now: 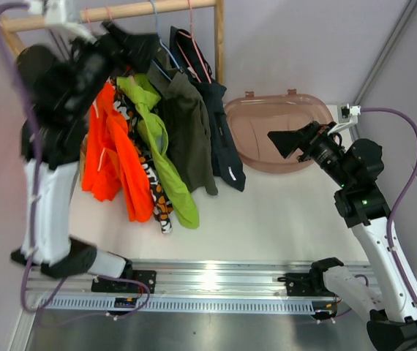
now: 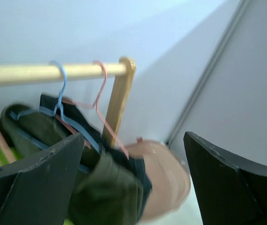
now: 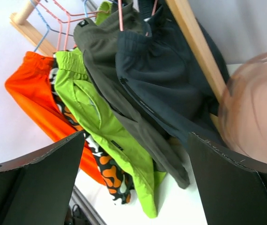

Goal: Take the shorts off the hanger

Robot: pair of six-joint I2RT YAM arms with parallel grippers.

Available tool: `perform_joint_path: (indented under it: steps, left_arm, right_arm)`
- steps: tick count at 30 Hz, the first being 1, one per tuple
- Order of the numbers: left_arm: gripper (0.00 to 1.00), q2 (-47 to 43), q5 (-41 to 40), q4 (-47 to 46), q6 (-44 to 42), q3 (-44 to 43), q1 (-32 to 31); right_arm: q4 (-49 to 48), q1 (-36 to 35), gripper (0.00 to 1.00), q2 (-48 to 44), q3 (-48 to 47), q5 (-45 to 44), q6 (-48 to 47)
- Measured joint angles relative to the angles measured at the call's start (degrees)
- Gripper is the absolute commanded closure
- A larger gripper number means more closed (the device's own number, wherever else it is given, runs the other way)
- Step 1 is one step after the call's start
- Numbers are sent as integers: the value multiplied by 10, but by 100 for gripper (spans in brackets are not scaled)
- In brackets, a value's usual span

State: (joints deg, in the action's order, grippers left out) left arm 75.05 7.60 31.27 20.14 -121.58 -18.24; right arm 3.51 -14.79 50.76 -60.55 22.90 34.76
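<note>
Five pairs of shorts hang from hangers on a wooden rail (image 1: 150,10): bright orange (image 1: 106,157), camouflage (image 1: 159,203), lime green (image 1: 161,150), dark olive (image 1: 190,131) and navy-black (image 1: 222,142). My left gripper (image 1: 137,45) is raised to the rail, just above the hanging waistbands, and stands open with nothing in it. In the left wrist view, the left gripper (image 2: 133,140) frames the olive shorts (image 2: 110,187) on a blue hanger (image 2: 58,82). My right gripper (image 1: 285,142) is open and empty over the basin, pointing at the shorts; beyond its fingers hangs the lime green pair (image 3: 96,112).
A translucent pink basin (image 1: 267,131) lies right of the rack, against its wooden end post (image 1: 219,44). A metal track (image 1: 208,281) runs along the near table edge. Walls close in behind and to the right.
</note>
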Motion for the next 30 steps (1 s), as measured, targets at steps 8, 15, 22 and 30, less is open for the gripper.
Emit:
perform_joint_path:
  steps: [8, 15, 22, 30]
  left_arm:
    - [4, 279, -56, 41, 14, -194, -57]
    - [4, 350, -75, 46, 26, -194, -98]
    - [4, 352, -112, 38, 41, -194, -103]
    - [8, 356, -151, 30, 49, -180, -103]
  right_arm:
    - [67, 0, 1, -62, 0, -50, -55]
    - [102, 0, 1, -85, 9, -64, -80]
    - [117, 0, 1, -84, 17, -67, -85]
    - [122, 0, 1, -85, 17, -75, -94]
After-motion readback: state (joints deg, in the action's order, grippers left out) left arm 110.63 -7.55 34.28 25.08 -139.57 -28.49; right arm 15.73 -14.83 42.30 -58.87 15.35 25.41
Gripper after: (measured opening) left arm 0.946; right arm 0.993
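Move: The navy shorts' waistband, on its pink hanger, lies about 23 cm ahead of the left hand, 13 cm to its right and 17 cm below. The olive shorts' waistband is some 7 cm to the left of it and 2 cm nearer; the wooden end post stands about 5 cm farther out and 6 cm to the right of it. From the right hand the navy waistband is roughly 24 cm ahead, 17 cm left and slightly higher. Still open, the left hand swoops forward 18 cm, down and right towards the navy waistband, tipping down; the right retreats. ##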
